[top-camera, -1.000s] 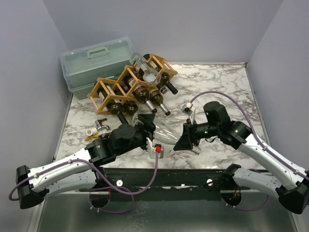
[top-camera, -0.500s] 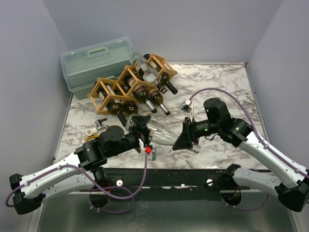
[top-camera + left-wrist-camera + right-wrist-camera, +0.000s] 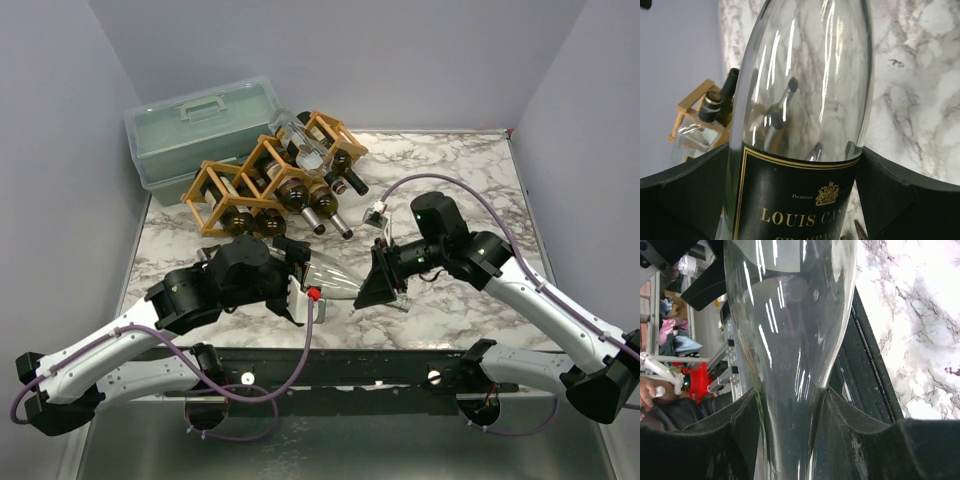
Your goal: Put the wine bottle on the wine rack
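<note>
A clear glass wine bottle [image 3: 335,272] with a black label lies nearly level well above the marble table, between my two grippers. My left gripper [image 3: 300,275] has its wide jaws closed against both sides of the labelled body [image 3: 805,100], the fingers [image 3: 890,190] pressing the glass. My right gripper [image 3: 383,282] is shut on the narrow neck [image 3: 790,315], pinching it between its pads [image 3: 860,420]. The wooden lattice wine rack [image 3: 262,180] stands behind at the back left and also shows in the left wrist view [image 3: 687,107].
Several dark bottles [image 3: 300,192] and a clear one [image 3: 305,145] lie in the rack, necks pointing toward me. A pale green toolbox [image 3: 200,130] sits behind the rack against the left wall. Bare marble [image 3: 470,190] extends to the right.
My left arm has risen a little, keeping its jaws around the bottle's body and closing them slightly. The right gripper, holding the neck, has shifted a little left and back.
</note>
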You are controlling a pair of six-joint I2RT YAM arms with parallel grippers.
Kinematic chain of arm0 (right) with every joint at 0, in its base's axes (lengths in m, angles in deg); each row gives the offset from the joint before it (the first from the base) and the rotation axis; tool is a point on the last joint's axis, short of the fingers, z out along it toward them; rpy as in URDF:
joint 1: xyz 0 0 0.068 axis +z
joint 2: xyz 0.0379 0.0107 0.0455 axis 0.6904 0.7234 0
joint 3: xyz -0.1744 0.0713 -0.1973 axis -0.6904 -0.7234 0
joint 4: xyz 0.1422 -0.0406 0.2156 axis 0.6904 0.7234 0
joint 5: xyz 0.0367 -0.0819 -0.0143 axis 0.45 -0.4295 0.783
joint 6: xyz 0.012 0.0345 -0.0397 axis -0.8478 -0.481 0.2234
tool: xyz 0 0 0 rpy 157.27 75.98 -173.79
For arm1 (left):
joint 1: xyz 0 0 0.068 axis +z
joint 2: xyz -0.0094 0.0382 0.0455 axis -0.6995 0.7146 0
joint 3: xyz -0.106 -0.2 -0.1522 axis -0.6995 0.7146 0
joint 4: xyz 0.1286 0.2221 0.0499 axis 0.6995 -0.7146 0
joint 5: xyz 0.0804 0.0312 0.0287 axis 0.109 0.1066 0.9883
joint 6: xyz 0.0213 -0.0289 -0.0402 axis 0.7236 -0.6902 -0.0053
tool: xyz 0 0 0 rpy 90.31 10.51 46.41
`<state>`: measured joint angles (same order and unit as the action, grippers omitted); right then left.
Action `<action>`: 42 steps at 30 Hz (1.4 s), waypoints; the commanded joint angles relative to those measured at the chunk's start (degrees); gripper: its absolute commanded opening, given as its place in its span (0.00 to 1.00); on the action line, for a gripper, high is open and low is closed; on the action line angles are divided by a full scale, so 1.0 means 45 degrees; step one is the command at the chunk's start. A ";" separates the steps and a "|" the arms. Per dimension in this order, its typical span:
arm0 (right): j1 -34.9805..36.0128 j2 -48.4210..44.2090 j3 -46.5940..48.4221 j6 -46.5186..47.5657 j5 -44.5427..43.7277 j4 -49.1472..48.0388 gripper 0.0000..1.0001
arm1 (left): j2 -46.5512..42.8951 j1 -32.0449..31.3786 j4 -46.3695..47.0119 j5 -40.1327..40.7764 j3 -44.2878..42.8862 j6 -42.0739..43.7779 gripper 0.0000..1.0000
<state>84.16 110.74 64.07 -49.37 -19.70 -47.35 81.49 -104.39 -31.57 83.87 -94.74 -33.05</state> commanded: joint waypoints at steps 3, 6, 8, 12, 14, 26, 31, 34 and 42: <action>-0.0072 0.0394 0.0137 0.0577 -0.0092 -0.1097 0.01 | 0.0820 -0.0317 0.0311 -0.3548 -0.1341 -0.0971 0.98; -0.0073 0.0420 -0.0118 0.0578 -0.0069 -0.1325 0.01 | 0.1296 -0.0314 0.0271 -0.3631 -0.1135 -0.1104 0.99; -0.0072 0.0299 -0.0406 0.0355 -0.0086 -0.1699 0.01 | 0.1568 -0.0317 0.0275 -0.3734 -0.1019 -0.1145 0.99; -0.0072 0.0165 -0.0855 0.0039 -0.0363 -0.2069 0.01 | 0.1780 -0.0317 0.0332 -0.3567 -0.0866 -0.0978 0.99; -0.0072 0.0117 -0.1008 -0.0040 -0.0386 -0.2099 0.01 | 0.1733 -0.0315 0.0443 -0.3407 -0.0892 -0.0991 0.99; -0.0077 -0.1328 -0.1367 -0.0950 -0.0908 -0.2541 0.01 | -0.0100 -0.0317 0.4133 -0.1914 -0.1028 -0.3146 0.99; -0.0082 -0.1765 -0.0881 -0.1440 -0.1254 -0.2944 0.01 | -0.0019 -0.0317 0.6473 0.1716 -0.1305 -0.4568 0.99; -0.0083 -0.1795 -0.0422 -0.1695 -0.1701 -0.3346 0.00 | 0.0264 -0.0317 0.7137 0.3893 -0.1831 -0.5241 0.99; -0.0072 -0.0225 0.1024 -0.2216 -0.2454 -0.5287 0.01 | 0.0428 -0.0298 0.7566 0.7465 -0.2874 -0.6370 0.99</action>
<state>83.78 107.35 61.67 -58.62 -30.87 -53.12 84.60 -105.64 -1.65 104.79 -105.34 -57.29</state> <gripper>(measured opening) 0.472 0.986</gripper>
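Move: The clear champagne bottle is held between both hands. Its middle is about 6 cm right and 2 cm back from the left hand, which still grips the body, and about 11 cm left and 3 cm ahead of the right hand, which holds the neck. From the left hand, the wine rack's middle lies about 28 cm ahead, 5 cm left and 12 cm lower; the middle racked bottles' necks are about 16 cm ahead, 6 cm right and 13 cm lower. Back and to its right at first, the left hand eases its fingers the last bit open and comes free of the bottle's body, then pauses and climbs about 18 cm, swinging forward above the bottle as its fingertips tip up some 40 degrees. The right hand keeps its grip on the neck, dips about 6 cm and rises again, ending slightly forward and turned clockwise. ##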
